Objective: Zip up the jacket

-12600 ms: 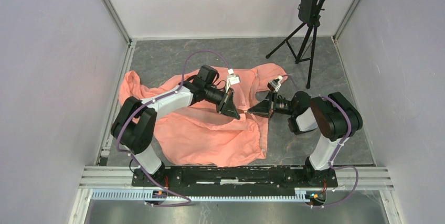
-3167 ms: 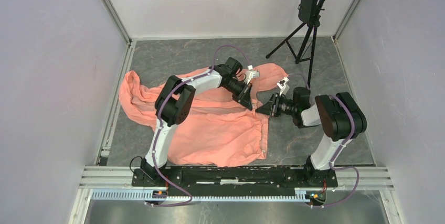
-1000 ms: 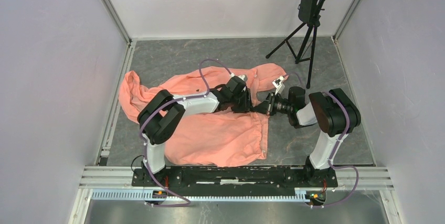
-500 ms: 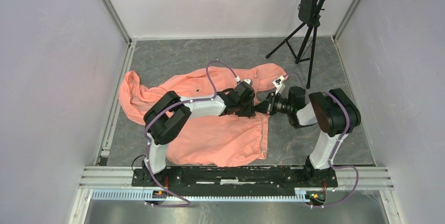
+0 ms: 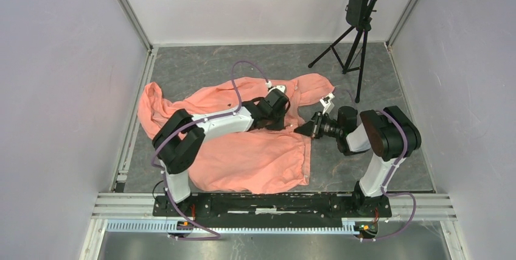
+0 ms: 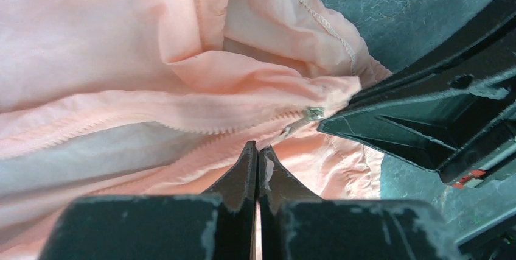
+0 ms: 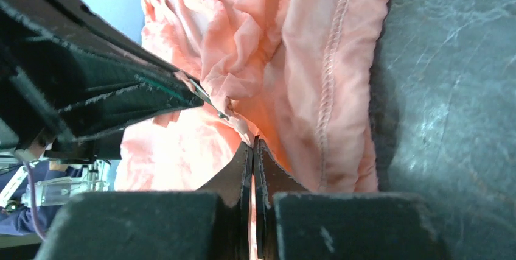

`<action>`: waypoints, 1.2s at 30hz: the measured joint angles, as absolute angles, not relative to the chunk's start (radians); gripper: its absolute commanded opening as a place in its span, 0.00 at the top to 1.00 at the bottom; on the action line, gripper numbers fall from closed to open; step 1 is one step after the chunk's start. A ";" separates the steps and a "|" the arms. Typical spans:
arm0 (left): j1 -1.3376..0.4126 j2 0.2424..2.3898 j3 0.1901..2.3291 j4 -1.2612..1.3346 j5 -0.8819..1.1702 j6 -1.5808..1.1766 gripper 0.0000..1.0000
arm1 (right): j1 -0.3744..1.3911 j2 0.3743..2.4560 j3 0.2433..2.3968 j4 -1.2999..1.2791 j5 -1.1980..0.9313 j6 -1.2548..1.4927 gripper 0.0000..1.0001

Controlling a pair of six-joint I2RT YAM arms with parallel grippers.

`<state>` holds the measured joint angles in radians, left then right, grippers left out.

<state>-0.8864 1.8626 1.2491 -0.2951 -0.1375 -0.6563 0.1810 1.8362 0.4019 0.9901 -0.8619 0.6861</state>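
Note:
The salmon-pink jacket [image 5: 243,150] lies spread on the grey floor. In the left wrist view the jacket [image 6: 122,28] shows two rows of zipper teeth that meet at a small metal slider [image 6: 314,112], with its pull tab [image 6: 291,130] pointing toward me. My left gripper [image 6: 258,148] is shut, its tips pinching the end of the tab. My right gripper [image 7: 252,142] is shut on the jacket edge [image 7: 292,41] right beside the slider. In the top view the left gripper [image 5: 286,123] and the right gripper [image 5: 301,131] nearly touch tip to tip.
A black tripod stand [image 5: 359,41] rises at the back right. White walls close in the left, right and back sides. The metal base rail [image 5: 274,202] runs along the near edge. The jacket's hood and sleeves spread toward the back and left.
Over the last second my left gripper went right toward the right gripper, then drew back a little to the left. The right gripper stayed at the jacket edge, shifting slightly right.

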 measured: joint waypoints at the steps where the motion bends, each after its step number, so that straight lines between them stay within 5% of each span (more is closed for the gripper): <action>1: -0.878 1.847 1.248 -0.305 -0.127 -0.648 0.98 | 0.177 1.824 0.381 1.005 -0.859 0.696 1.00; 19: -0.736 1.685 1.082 -0.477 -0.080 -0.616 0.98 | 0.139 1.703 0.196 1.281 -0.776 0.840 1.00; 28: -0.461 1.399 0.952 -0.638 -0.231 -0.641 0.98 | 0.137 1.652 0.167 1.220 -0.680 0.810 1.00; 36: -0.218 1.356 0.952 -0.737 -0.332 -0.642 0.98 | 0.131 1.616 0.165 1.155 -0.640 0.771 1.00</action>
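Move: About 38 cm to the left of the left hand, level with it fore and aft and some 5 cm below, lies the neck end of the zip; the slider is 2 cm to the hand's right, 1 cm forward and just below, its pull in the fingers. The small dark mark is 20 cm left and 7 cm forward. From the right hand, which grips the zip's bottom end, the slider is 3 cm left and 1 cm forward, the neck end some 41 cm left and 2 cm forward. Keeping the pull pinched, the left hand draws the slider left along the zip towards the neck end, easing through the first few centimetres, then sweeping fast, about 33 cm in all, rising a little late on and turning some 45 degrees counter-clockwise. Against it the right hand keeps the bottom end gripped, lifting about 3 cm, then easing 4 cm right. ##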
